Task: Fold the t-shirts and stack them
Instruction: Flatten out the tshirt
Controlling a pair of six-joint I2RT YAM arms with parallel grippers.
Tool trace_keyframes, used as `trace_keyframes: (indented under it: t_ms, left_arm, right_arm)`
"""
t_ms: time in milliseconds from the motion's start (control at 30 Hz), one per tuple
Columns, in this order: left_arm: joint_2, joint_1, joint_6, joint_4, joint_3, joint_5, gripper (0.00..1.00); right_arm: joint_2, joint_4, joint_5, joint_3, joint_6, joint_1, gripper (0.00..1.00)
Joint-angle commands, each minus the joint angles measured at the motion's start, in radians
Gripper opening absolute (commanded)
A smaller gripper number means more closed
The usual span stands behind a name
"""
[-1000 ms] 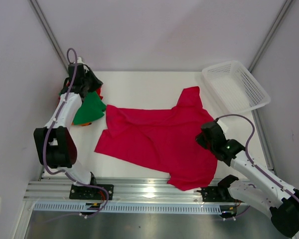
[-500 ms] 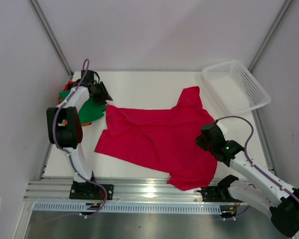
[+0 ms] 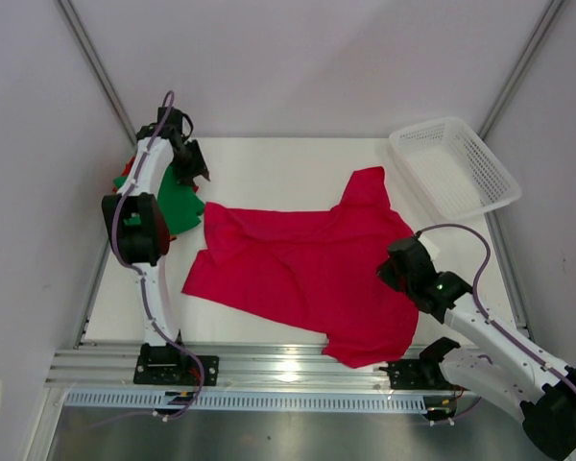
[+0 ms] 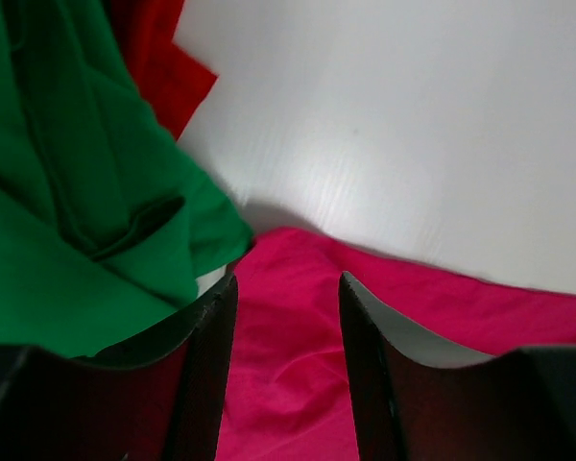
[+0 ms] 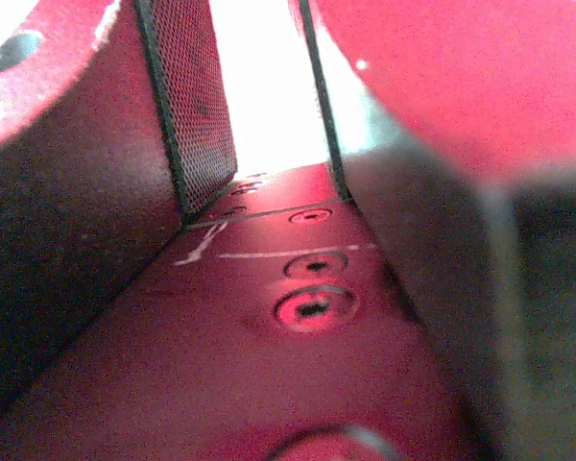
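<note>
A crimson t-shirt [image 3: 307,264] lies spread across the middle of the table. My left gripper [image 3: 190,163] hangs at the far left above the edge of a green t-shirt [image 3: 178,206]. In the left wrist view the left gripper [image 4: 286,288] is open and empty, with the crimson t-shirt [image 4: 298,365] below it, the green t-shirt [image 4: 58,240] to its left and a red t-shirt [image 4: 158,58] behind. My right gripper [image 3: 396,267] sits low at the crimson t-shirt's right edge. In the right wrist view the right gripper [image 5: 264,96] shows a bright gap between its pads, everything tinted red, its tips cut off.
A white mesh basket [image 3: 456,168] stands at the back right, near the crimson sleeve. The green and red shirts are piled against the left wall. Bare white table [image 3: 269,173] shows behind the crimson shirt. The metal rail runs along the near edge.
My left gripper has opened and the left arm has come down, carrying the gripper slightly right over the green shirt. The right arm and the crimson shirt have stayed put.
</note>
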Motion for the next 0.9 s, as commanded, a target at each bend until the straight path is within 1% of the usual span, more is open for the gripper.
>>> trace_keyframes:
  t_ms: [0, 67, 133, 233, 300, 367, 433, 500, 533, 633, 733, 867]
  left_arm:
    - [0.023, -0.015, 0.033, -0.133, 0.033, -0.132, 0.5]
    - [0.031, -0.02, 0.039, -0.163, 0.034, -0.187, 0.49]
    - [0.044, -0.021, 0.041, -0.179, 0.033, -0.21, 0.49]
    - [0.04, -0.023, 0.049, -0.168, -0.001, -0.2, 0.48]
    - [0.028, -0.025, 0.064, -0.136, -0.055, -0.157, 0.48]
    - [-0.005, -0.025, 0.078, -0.073, -0.085, -0.134, 0.48]
    - [-0.023, -0.025, 0.095, -0.007, -0.142, -0.076, 0.48]
    - [-0.025, -0.025, 0.098, -0.001, -0.15, -0.06, 0.48]
    - [-0.022, -0.053, 0.098, -0.003, -0.15, -0.057, 0.48]
    - [-0.015, -0.057, 0.096, -0.001, -0.159, -0.043, 0.48]
    - [-0.031, -0.06, 0.096, 0.048, -0.211, 0.004, 0.48]
    - [-0.063, -0.061, 0.085, 0.157, -0.267, 0.052, 0.48]
  right_arm:
    - [-0.012, -0.007, 0.006, 0.0, -0.006, -0.006, 0.28]
    - [-0.009, -0.004, 0.006, -0.001, -0.006, -0.006, 0.28]
    - [-0.006, 0.001, 0.005, -0.001, -0.006, -0.004, 0.28]
    - [0.004, 0.013, -0.003, 0.0, -0.01, -0.006, 0.28]
    - [0.01, 0.019, -0.005, 0.002, -0.015, -0.006, 0.28]
    - [0.021, 0.025, -0.009, 0.006, -0.018, -0.006, 0.28]
    - [0.025, 0.028, -0.012, 0.011, -0.021, -0.007, 0.28]
    - [0.025, 0.028, -0.012, 0.013, -0.024, -0.006, 0.28]
    - [0.024, 0.024, -0.011, 0.014, -0.024, -0.007, 0.28]
    - [0.011, 0.008, -0.008, 0.013, -0.024, -0.007, 0.28]
    - [-0.004, -0.007, 0.0, 0.008, -0.024, -0.006, 0.28]
    - [-0.013, -0.019, 0.003, 0.016, -0.03, -0.007, 0.28]
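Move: The crimson t-shirt's far left corner lies some 6 cm back from the left hand, 3 cm to its right and about 10 cm below. On the table at roughly that depth, the folded green t-shirt is about 11 cm to the hand's left and 4 cm back; a red flap under it ends some 4 cm left and 1 cm ahead. From the right hand the crimson corner is about 43 cm left, 19 cm ahead and 9 cm lower. Half open, the left hand sinks some 8 cm and back 5, ending rightward, towards the crimson shirt's corner. ##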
